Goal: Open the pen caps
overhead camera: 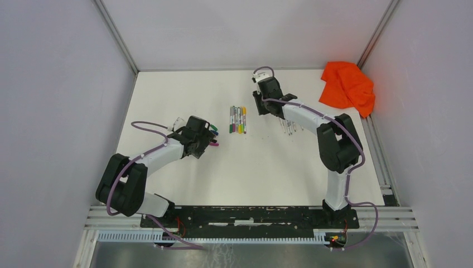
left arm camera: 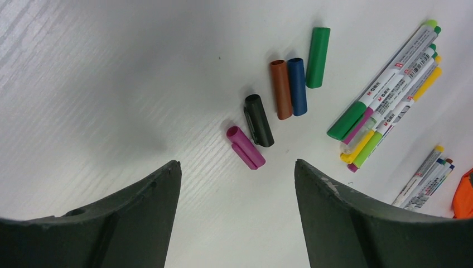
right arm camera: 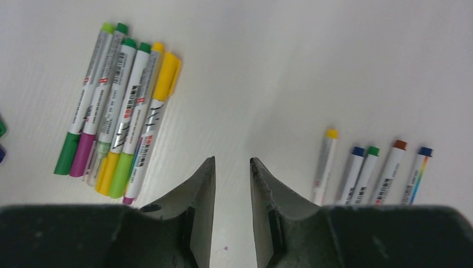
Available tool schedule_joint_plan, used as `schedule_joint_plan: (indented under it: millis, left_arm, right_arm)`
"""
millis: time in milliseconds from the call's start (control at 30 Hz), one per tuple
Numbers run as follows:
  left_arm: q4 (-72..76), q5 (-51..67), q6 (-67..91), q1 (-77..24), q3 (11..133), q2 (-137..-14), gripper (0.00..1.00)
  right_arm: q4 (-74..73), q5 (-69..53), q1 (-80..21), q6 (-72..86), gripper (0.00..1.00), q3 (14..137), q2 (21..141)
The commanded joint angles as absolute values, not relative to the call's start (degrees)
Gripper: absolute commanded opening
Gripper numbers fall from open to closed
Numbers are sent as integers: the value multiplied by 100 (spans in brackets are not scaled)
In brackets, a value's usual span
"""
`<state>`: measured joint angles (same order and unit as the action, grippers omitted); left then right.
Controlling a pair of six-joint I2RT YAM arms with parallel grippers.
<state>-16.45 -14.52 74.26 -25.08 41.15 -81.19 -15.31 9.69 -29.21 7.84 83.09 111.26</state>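
Several loose pen caps lie in a row on the white table: magenta [left arm camera: 245,147], black [left arm camera: 259,120], brown [left arm camera: 281,89], blue [left arm camera: 297,86] and green [left arm camera: 317,57]. My left gripper [left arm camera: 238,164] hovers just in front of the magenta cap, open and empty. A tight bundle of capped pens [right arm camera: 120,111] lies to the left of my right gripper [right arm camera: 231,162]. That gripper's jaws stand slightly apart with only bare table between them. Several uncapped pens [right arm camera: 368,173] lie in a row on its right. From above, the bundle [overhead camera: 238,119] lies between the two grippers.
A crumpled orange cloth [overhead camera: 348,84] sits in the far right corner. White walls with metal frame rails enclose the table on three sides. The arm bases stand on a black rail [overhead camera: 251,215] at the near edge.
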Motion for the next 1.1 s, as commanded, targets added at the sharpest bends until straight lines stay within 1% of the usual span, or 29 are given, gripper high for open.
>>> schedule_joint_plan:
  millis: [0, 300, 700, 1067]
  left_arm:
    - [-1430, -1461, 6891, -2487, 4152, -7925, 80]
    - [-1437, -1450, 6663, -2487, 4197, -7839, 78]
    - [-1444, -1467, 6571, -2487, 4220, -7808, 77]
    - [-1485, -1494, 6563, -2489, 4228, -7804, 77]
  right_arm:
    - [-1419, 662, -3105, 1143, 34, 8589, 11438]
    - [-1570, 694, -3410, 1349, 34, 9062, 11887]
    - [-1783, 745, -3559, 1458, 34, 9509, 12365]
    - [-1857, 777, -3589, 1485, 34, 9633, 12570]
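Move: The pen with the yellow cap, right-hand end of the row of capped pens, lies about 8 cm to the left of my empty right hand, 1 cm back and 8 cm below. The lime-capped pen lies beside it, 1 cm farther left. The nearest uncapped pen is some 7 cm to my right hand's right and 3 cm back, at the same depth. From my left hand the yellow-capped pen is roughly 14 cm ahead, 15 cm right and 3 cm lower. I sweep my empty right hand about 8 cm left, fast at first and then easing off, away from the uncapped pens and towards the yellow-capped pen. As I go I sink some 6 cm in two stages, with a brief levelling between them, and tip the fingers a little further down. They stay about a third open, coming in low over the pen without closing. ##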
